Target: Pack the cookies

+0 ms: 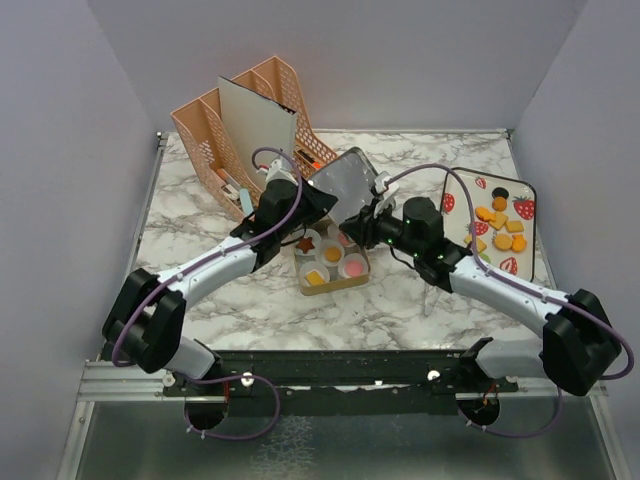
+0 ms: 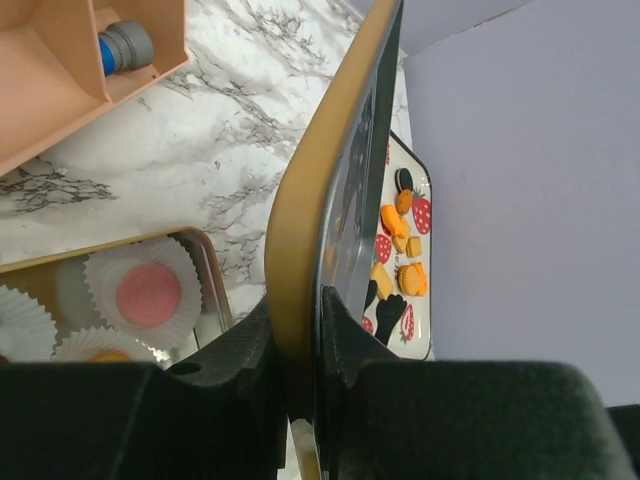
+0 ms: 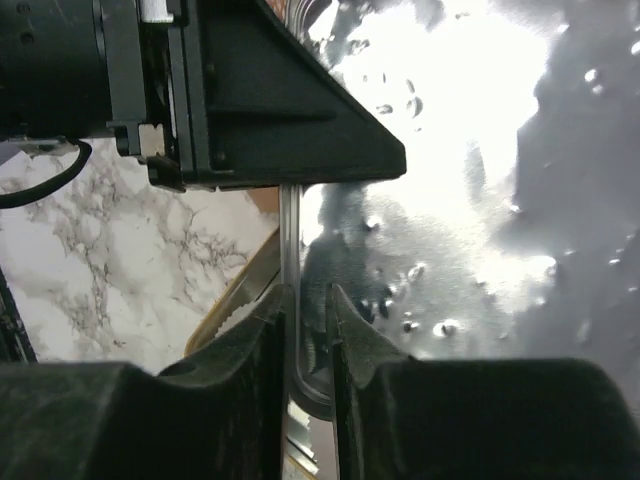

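Observation:
The open cookie tin (image 1: 352, 283) sits mid-table with paper cups holding cookies: a brown star (image 1: 306, 243), an orange one (image 1: 332, 254) and a pink round (image 1: 353, 268), the pink one (image 2: 148, 293) also showing in the left wrist view. More orange cookies (image 1: 500, 225) lie on the strawberry-print tray (image 1: 455, 185) at the right. The tin's lid (image 1: 345, 180) stands raised on edge above the tin. My left gripper (image 2: 297, 330) is shut on its gold rim (image 2: 300, 200). My right gripper (image 3: 305, 310) straddles the lid's edge (image 3: 290, 230), one finger touching, a small gap at the other.
A peach plastic desk organizer (image 1: 215, 130) with a white board (image 1: 255, 120) in it stands at the back left, a marker (image 2: 125, 45) lying in one slot. Grey walls close in the marble table on three sides.

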Controlling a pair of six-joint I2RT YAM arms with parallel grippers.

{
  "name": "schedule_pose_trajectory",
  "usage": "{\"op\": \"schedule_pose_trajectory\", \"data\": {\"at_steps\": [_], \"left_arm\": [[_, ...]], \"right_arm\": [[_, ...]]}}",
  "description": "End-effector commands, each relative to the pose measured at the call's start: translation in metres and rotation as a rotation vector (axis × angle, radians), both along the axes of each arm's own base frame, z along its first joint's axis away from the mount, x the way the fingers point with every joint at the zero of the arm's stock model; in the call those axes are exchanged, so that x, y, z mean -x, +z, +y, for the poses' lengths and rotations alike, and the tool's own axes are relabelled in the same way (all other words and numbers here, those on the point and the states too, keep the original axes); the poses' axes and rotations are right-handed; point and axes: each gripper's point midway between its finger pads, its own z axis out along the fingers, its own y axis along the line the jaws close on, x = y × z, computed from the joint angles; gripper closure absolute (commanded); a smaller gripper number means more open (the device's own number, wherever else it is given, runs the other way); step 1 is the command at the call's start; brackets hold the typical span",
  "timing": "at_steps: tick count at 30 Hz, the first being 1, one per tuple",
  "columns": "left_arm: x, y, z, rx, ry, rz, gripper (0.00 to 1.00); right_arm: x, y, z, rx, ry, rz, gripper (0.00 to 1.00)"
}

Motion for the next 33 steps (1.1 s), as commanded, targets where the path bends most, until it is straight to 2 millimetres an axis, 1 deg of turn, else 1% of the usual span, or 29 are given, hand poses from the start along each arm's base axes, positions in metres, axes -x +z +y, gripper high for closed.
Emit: {"op": "schedule_pose_trajectory", "data": {"at_steps": [1,5,6,9,11,12,16,18,20,24,29,33], "left_arm": [[0.004,0.014,0.022,0.027,0.095,-0.025,0.97],[0.008,0.017,0.040,0.012,0.164,-0.015,1.00],[0.010,0.017,0.044,0.013,0.179,-0.010,1.00],[0.014,0.022,0.055,0.040,0.231,-0.006,1.00],[0.017,0.024,0.061,0.055,0.255,-0.007,1.00],[0.018,0.026,0.063,0.059,0.260,-0.011,1.00],[0.021,0.029,0.067,0.048,0.264,-0.018,1.00],[0.023,0.029,0.069,0.049,0.268,-0.018,1.00],[0.025,0.032,0.072,0.057,0.273,-0.026,1.00],[0.028,0.031,0.075,0.064,0.276,-0.030,1.00],[0.033,0.030,0.075,0.077,0.266,-0.028,1.00],[0.036,0.029,0.075,0.079,0.257,-0.027,1.00]], "right_arm": [[0.007,0.024,-0.004,-0.005,0.025,-0.106,0.69],[0.019,0.037,-0.004,0.014,0.055,-0.187,0.48],[0.021,0.039,-0.004,0.032,0.057,-0.218,0.42],[0.025,0.039,-0.003,0.090,0.035,-0.284,0.28],[0.025,0.038,0.000,0.142,0.006,-0.320,0.22],[0.026,0.037,0.002,0.170,-0.007,-0.337,0.20],[0.034,0.036,0.013,0.273,-0.038,-0.428,0.18],[0.034,0.037,0.016,0.313,-0.067,-0.456,0.18],[0.035,0.035,0.020,0.363,-0.085,-0.475,0.18],[0.038,0.029,0.031,0.448,-0.134,-0.539,0.18],[0.028,0.017,0.040,0.567,-0.226,-0.593,0.19],[0.023,0.018,0.045,0.627,-0.299,-0.675,0.23]]}}
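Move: The left hand already grips the left edge of the metal lid; the open tin it is meant for lies about 11 cm back from this hand, straight below by some 14 cm. The organizer's middle is roughly 15 cm ahead and 18 cm left of that hand. The right hand is at the lid's near edge, the lid's middle about 10 cm ahead and level sideways; from it the tin is some 3 cm back, 5 cm left, 14 cm down. Left, keeping the lid, draws it 7 cm left and back; right opens off its edge, swinging back-left 6 cm. ##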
